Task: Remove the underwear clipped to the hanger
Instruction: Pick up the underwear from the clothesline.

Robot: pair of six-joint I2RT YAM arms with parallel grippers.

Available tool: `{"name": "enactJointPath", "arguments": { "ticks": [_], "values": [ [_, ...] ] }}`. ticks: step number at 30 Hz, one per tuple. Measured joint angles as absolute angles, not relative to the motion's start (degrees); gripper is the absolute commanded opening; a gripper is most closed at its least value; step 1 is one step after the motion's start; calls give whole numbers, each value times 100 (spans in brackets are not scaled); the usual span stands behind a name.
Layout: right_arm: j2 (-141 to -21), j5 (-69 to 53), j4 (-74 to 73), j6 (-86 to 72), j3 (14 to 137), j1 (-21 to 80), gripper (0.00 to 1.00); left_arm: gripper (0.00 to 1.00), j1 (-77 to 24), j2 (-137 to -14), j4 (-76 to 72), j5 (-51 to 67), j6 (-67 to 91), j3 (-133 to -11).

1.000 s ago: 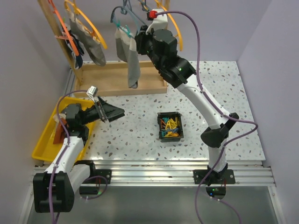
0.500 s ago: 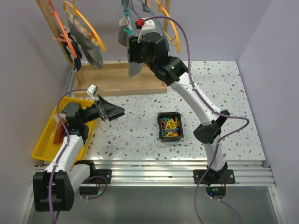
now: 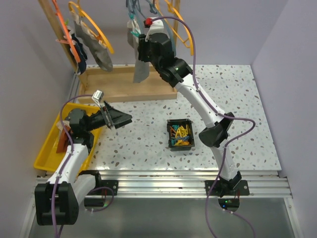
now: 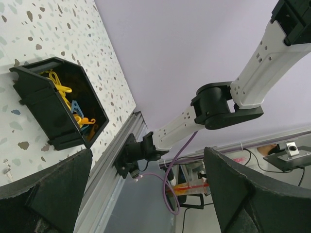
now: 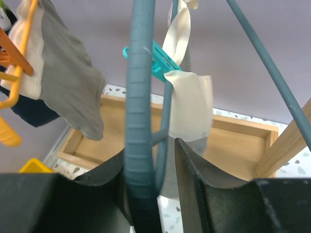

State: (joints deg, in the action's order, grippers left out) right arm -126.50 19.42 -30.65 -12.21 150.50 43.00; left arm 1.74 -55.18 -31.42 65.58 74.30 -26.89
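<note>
High at the back, my right gripper reaches up into the teal-blue hanger. In the right wrist view the thick hanger bar runs between the jaws of the right gripper, against the left finger. A sliver of room stays beside the right finger, so the jaws stand open. A teal clip pins cream-and-grey underwear just behind. More grey underwear hangs on the orange hanger. My left gripper hovers open and empty over the table.
A wooden tray sits under the hangers, and a wooden post rises at the left. A black box of colourful clips stands mid-table. A yellow tray lies at the left edge beside my left arm.
My right arm has come down and swung left, into the teal-blue hanger, and its jaws have widened. The left arm has not moved.
</note>
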Motion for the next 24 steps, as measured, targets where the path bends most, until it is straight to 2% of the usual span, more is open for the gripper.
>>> {"name": "enactJointPath", "arguments": {
  "ticks": [3, 4, 5, 6, 15, 24],
  "values": [
    [-12663, 2005, -2906, -1234, 15052, 4296, 26, 100, 174, -5487, -3109, 6558, 7430, -2689],
    [-12663, 1999, -2856, -1238, 15052, 4283, 12, 100, 174, -5476, -3109, 6556, 7432, -2689],
    [-12663, 2001, -2816, -1208, 15052, 4281, 3, 100, 174, -5465, -3114, 6556, 7439, -2689],
    [-12663, 1968, -2775, -1225, 15052, 4278, 0, 100, 174, -5459, -3122, 6556, 7454, -2689],
    [-12495, 1769, -2298, -1393, 14814, 4270, 0, 100, 183, -5398, -3857, 6248, 8248, -2687],
    [-12221, 1741, -1935, -1269, 14807, 4309, 0, 100, 185, -5030, -3618, 5881, 8289, -2818]
  ]
}}
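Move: The near bar of the grey-blue hanger already stands between the right hand's half-open fingers. The underwear clipped to this hanger hangs about 10 cm ahead of the hand, 2 cm to its left and 4 cm lower; an empty blue hanger is some 11 cm right and 3 cm ahead, and the yellow hanger's underwear about 20 cm left, 4 cm ahead. From the left hand, the near bar is about 27 cm ahead, 6 cm right and 15 cm above. The right fingers close and pinch the near bar of the grey-blue hanger. The hand then lifts the hanger about 7 cm, slowly at first and faster later, edging back a centimetre near the end while the fingertips tip up and the hand rolls slightly, some 10 degrees each. The empty left hand rises about 4 cm, fingers staying open. ##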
